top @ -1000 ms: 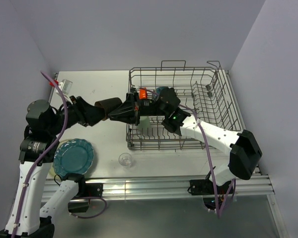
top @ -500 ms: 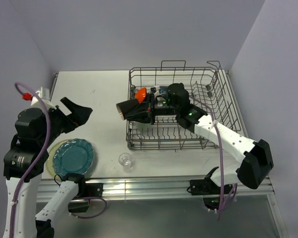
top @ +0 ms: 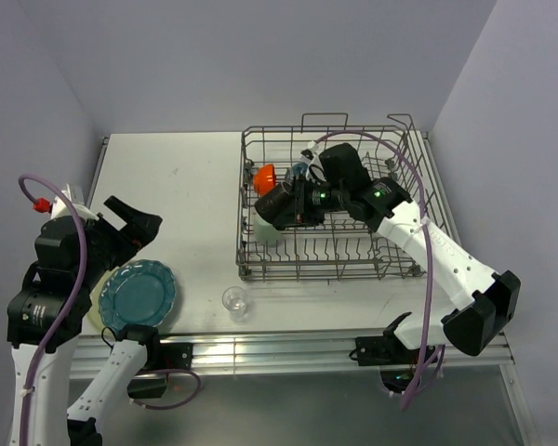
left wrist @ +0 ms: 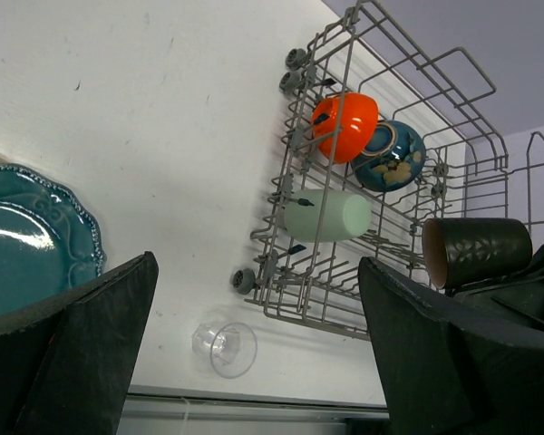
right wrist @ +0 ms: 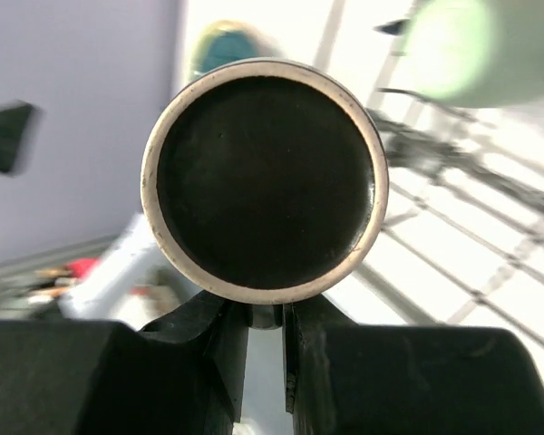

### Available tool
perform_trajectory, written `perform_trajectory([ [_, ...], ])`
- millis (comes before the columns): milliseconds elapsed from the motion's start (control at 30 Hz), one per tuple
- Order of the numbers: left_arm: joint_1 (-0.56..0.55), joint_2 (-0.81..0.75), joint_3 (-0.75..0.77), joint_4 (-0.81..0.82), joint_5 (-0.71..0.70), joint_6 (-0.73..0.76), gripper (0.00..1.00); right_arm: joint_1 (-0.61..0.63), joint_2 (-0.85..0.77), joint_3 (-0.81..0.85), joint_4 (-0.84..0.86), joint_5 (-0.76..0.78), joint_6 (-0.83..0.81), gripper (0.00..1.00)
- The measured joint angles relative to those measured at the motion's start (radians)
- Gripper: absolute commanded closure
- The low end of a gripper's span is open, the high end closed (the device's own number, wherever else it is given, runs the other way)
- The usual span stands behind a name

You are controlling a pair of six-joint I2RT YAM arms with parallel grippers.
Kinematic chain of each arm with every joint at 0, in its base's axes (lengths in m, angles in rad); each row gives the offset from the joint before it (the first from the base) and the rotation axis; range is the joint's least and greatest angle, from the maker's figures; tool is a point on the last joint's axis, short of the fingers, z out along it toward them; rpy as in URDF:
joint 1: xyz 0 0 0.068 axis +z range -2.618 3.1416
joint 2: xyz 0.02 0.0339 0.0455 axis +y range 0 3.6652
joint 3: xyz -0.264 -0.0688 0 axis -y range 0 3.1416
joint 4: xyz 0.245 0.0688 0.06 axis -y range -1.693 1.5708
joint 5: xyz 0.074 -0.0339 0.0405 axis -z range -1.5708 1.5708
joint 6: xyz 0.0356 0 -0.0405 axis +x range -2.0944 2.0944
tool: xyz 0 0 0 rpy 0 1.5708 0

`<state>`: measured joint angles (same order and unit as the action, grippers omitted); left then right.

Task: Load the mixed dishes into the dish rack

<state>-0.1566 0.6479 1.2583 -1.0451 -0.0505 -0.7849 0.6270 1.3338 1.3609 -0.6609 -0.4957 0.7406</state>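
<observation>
My right gripper (top: pixel 296 203) is shut on the dark brown mug (top: pixel 277 205), holding it on its side over the left part of the dish rack (top: pixel 405 209). In the right wrist view its round base (right wrist: pixel 263 177) fills the frame above the shut gripper (right wrist: pixel 266 328). In the rack sit the orange bowl (left wrist: pixel 344 124), the blue bowl (left wrist: pixel 390 156) and the pale green mug (left wrist: pixel 326 216), which stands upside down. My left gripper (top: pixel 133 221) is open and empty at the far left. The teal plate (top: pixel 137 294) rests on the cream plate (top: pixel 95 314). The clear glass (top: pixel 234 299) stands in front of the rack.
The rack's right half has bare tines (top: pixel 391 186). White table (top: pixel 186 186) lies between the left arm and the rack. The table's metal front rail (top: pixel 288 348) runs just below the glass. Walls close in behind and to both sides.
The left gripper let go of the dark brown mug, opened wide and drew back to the left. The right gripper carried the mug rightward over the rack.
</observation>
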Motion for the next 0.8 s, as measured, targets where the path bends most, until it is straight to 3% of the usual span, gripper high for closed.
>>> perform_trajectory([
  [333, 0.000, -0.029, -0.084, -0.015, 0.027, -0.051, 0.04, 0.004, 0.024, 0.003, -0.135, 0.088, -0.325, 1.00],
  [800, 0.000, -0.031, -0.130, -0.008, 0.058, -0.097, 0.05, 0.082, 0.087, 0.002, -0.141, 0.144, -0.477, 1.00],
])
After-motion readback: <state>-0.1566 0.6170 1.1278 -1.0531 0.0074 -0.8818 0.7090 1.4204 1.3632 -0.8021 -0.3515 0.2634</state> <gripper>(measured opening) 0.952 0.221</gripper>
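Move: The brown mug is already in my right hand. I judge its place to be the rack's free near-left corner, roughly level with this hand in reach, 7 cm to its left and 21 cm below. The green cup lies 7 cm ahead and 8 cm left; the orange bowl is 22 cm ahead and 8 cm left, the teal bowl about 24 cm straight ahead, all some 20 cm down. From my left hand that corner is about 27 cm right, 4 cm ahead, 26 cm lower. I keep my right fingers shut on the mug and lower it about 7 cm towards the rack's near-left corner, tipping the fingers some 15 degrees more steeply down. On the way the hand drifts a couple of centimetres right, then eases partly back left. My open, empty left hand sinks about 4 cm, tilting slightly downward. ##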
